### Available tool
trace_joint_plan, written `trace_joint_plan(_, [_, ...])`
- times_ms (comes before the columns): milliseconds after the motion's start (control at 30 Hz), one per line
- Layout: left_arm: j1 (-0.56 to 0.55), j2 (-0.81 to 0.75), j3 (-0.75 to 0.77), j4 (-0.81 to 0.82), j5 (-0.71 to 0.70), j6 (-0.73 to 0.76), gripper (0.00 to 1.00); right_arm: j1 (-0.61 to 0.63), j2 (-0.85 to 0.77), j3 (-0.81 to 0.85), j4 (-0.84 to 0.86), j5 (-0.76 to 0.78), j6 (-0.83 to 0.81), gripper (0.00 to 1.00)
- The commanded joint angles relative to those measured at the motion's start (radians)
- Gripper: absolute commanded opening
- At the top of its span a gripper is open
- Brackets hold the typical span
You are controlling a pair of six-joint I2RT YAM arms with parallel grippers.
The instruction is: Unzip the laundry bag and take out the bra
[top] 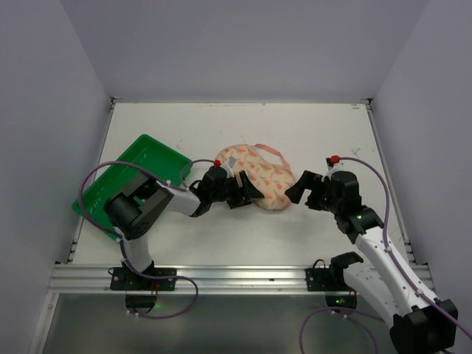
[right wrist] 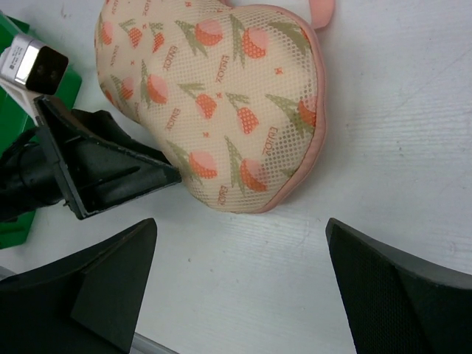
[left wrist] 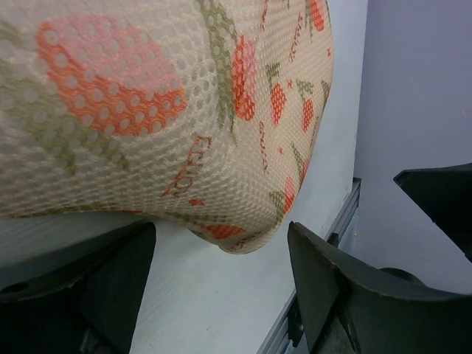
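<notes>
The laundry bag (top: 259, 175), cream-peach mesh with a red-pink print and pink edging, lies zipped in the middle of the table, its pink loop strap (top: 270, 152) on the far side. My left gripper (top: 243, 193) is at its near-left side. In the left wrist view the bag (left wrist: 162, 110) bulges just above the open gripper (left wrist: 221, 273), with neither finger touching it. My right gripper (top: 305, 189) stands open just right of the bag. In the right wrist view the bag (right wrist: 214, 96) lies beyond the open gripper (right wrist: 243, 273), which has only bare table between its fingers. The bra is hidden.
A green plastic tray (top: 133, 181) sits at the left of the table, behind the left arm. The left gripper's black finger (right wrist: 103, 166) shows against the bag's left side in the right wrist view. White walls enclose the table on three sides.
</notes>
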Motion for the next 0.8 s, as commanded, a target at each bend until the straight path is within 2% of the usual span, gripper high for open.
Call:
trace_joint_plan(0, [-0.023,0.039,0.002,0.126,-0.037,-0.035,0.75,0.002,-0.038,-0.026,0.079,-0.039,-0.005,0.99])
trace_joint_plan(67, [-0.027,0.055,0.006,0.147,-0.040,-0.040,0.70,0.004,-0.036,-0.052,0.103,-0.082,-0.002,0.99])
trace_joint_plan(167, [-0.027,0.059,0.022,0.154,-0.037,-0.044,0.58,0.026,-0.018,-0.098,0.168,-0.132,0.027,0.96])
trace_joint_plan(200, [-0.027,0.055,0.028,0.151,-0.025,-0.047,0.46,0.039,-0.012,-0.109,0.186,-0.143,0.036,0.96])
trace_joint_plan(267, [-0.027,0.048,0.035,0.147,-0.015,-0.053,0.33,0.086,0.005,-0.129,0.234,-0.134,0.058,0.94])
trace_joint_plan(300, [-0.027,0.031,0.037,0.141,-0.015,-0.055,0.20,0.106,0.028,-0.131,0.247,-0.125,0.064,0.94])
trace_joint_plan(400, [-0.025,-0.004,0.051,0.102,-0.020,-0.061,0.00,0.191,0.104,-0.117,0.280,-0.100,0.070,0.92])
trace_joint_plan(533, [-0.024,-0.041,0.113,-0.012,-0.017,-0.063,0.00,0.254,0.171,-0.098,0.306,-0.022,0.070,0.89])
trace_joint_plan(767, [-0.007,-0.081,0.245,-0.260,-0.015,-0.064,0.00,0.264,0.269,-0.068,0.356,-0.027,0.047,0.78])
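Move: The laundry bag's middle lies about 7 cm ahead and 1 cm right of the left hand, nearly level with it; the bag's near edge is already between that hand's open fingers. The bag's pink strap is some 17 cm ahead and 7 cm right. From the right hand, the bag's middle is roughly 9 cm ahead, 13 cm left and 9 cm down, the strap 20 cm ahead and 7 cm left, equally low. The left fingers shut on the near edge of the laundry bag, pinching the mesh after a last small shift right and down, then carry it up about 6 cm, with a little right and forward. Meanwhile the open right hand swings left, down and slightly back, some 10 cm in all, turning about 15 degrees counter-clockwise towards the bag's near right edge, and starts to narrow its fingers without touching. ##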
